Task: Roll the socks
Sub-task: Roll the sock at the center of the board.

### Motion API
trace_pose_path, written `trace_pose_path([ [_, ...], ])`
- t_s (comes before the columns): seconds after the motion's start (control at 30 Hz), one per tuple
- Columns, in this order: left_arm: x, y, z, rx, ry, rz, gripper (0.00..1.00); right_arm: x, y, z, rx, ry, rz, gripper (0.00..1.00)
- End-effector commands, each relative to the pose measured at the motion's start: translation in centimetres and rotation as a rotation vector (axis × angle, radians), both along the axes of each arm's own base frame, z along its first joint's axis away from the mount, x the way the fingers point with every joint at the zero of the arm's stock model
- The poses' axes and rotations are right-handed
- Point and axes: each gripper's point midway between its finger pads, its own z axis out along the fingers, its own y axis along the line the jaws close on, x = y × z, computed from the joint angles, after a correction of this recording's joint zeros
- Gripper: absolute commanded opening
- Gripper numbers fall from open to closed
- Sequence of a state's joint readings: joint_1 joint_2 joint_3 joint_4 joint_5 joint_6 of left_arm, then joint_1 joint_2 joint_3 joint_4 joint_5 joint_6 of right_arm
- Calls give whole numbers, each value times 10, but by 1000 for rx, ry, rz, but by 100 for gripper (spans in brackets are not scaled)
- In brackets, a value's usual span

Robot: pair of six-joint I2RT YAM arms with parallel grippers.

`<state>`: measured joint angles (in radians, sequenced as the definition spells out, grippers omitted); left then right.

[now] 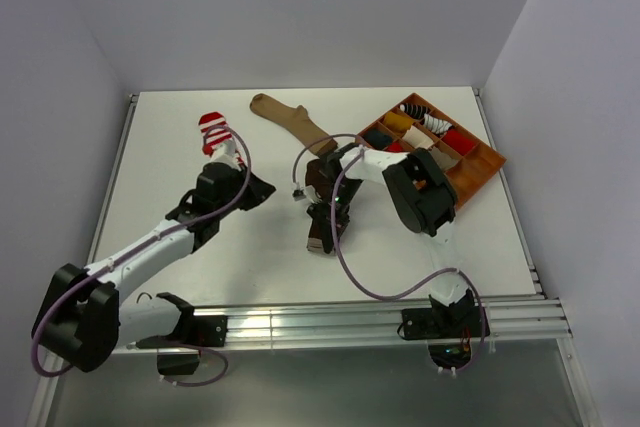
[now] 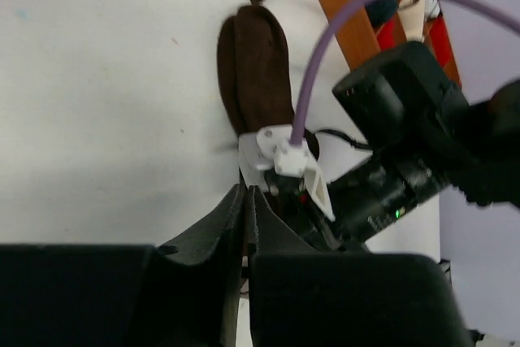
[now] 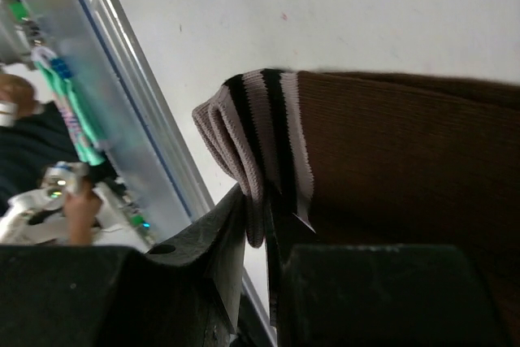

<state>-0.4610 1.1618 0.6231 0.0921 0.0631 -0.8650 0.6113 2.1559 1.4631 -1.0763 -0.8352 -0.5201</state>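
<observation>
The dark brown sock (image 1: 316,180) lies mid-table, its toe pointing away from the arms. My right gripper (image 3: 256,217) is shut on its grey-and-black striped cuff (image 3: 260,132), which bunches between the fingers at the sock's near end (image 1: 319,243). My left gripper (image 2: 246,193) is shut with nothing seen between its fingers. It hovers to the left of the brown sock (image 2: 256,71), pointing toward it (image 1: 265,190). The tan sock (image 1: 290,122) lies flat at the back. The red-and-white striped sock (image 1: 215,132) sits at the back left, by the left arm.
An orange divided tray (image 1: 478,169) with several rolled socks stands at the back right. Purple cables loop over both arms. A metal rail (image 1: 330,322) runs along the near table edge, close to the brown sock's cuff.
</observation>
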Motion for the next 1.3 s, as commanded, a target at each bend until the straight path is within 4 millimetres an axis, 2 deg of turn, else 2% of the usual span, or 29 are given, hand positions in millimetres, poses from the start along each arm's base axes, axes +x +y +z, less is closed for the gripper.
trace_pose_path([
  [0.0, 1, -22, 4, -10, -97, -45, 10, 1, -1, 15, 26, 85, -39, 20],
  [0.07, -11, -35, -9, -7, -103, -112, 12, 2, -3, 12, 13, 102, -52, 20],
  [0.1, -11, -41, -5, -22, -140, -139, 13, 2, -4, 10, 7, 105, -53, 20],
  [0.13, -19, -49, -11, -26, -136, -194, 15, 2, -4, 9, 3, 111, -59, 20],
  [0.17, -22, -54, -20, -7, -131, -228, 19, 2, -4, 8, 1, 115, -60, 20],
  [0.23, -29, -67, -21, -14, -164, -319, 25, 0, -5, 7, -6, 135, -58, 20],
  [0.3, -37, -78, -30, -12, -164, -388, 32, -1, -6, 3, -17, 155, -60, 20],
  [0.33, -38, -83, -27, -21, -188, -415, 34, -1, -6, 2, -16, 159, -60, 20],
  [0.4, -47, -94, -37, -14, -180, -491, 36, -2, -7, 0, -23, 178, -64, 20],
  [0.57, -68, -113, -43, -79, -198, -656, 40, 1, -8, -2, -30, 195, -81, 20],
  [0.73, -83, -119, -54, -106, -193, -744, 46, 1, -9, -4, -29, 216, -88, 20],
  [0.97, -91, -122, -83, -96, -132, -772, 46, 4, -11, -2, -16, 239, -105, 20],
  [1.27, -99, -126, -97, -100, -96, -782, 48, 8, -13, -1, -12, 252, -128, 20],
])
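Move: Down, back and to the right of the left hand is the brown sock's cuff, about 14 cm right, 10 cm back and 12 cm below. From that hand the sock's foot is some 12 cm ahead and 13 cm right, the tan sock 25 cm ahead and 5 cm right, and the red-striped sock 18 cm ahead and 16 cm left. The right hand already pinches the cuff, whose middle is roughly 2 cm to its left, level with it. Swinging right, down and back to the brown sock's cuff, about 12 cm right and 11 cm down, the left hand turns some 40 degrees clockwise and opens its fingers about halfway around the cuff's left end. The right hand keeps its pinch, shifts slightly right and tilts its fingers flatter towards the base. ##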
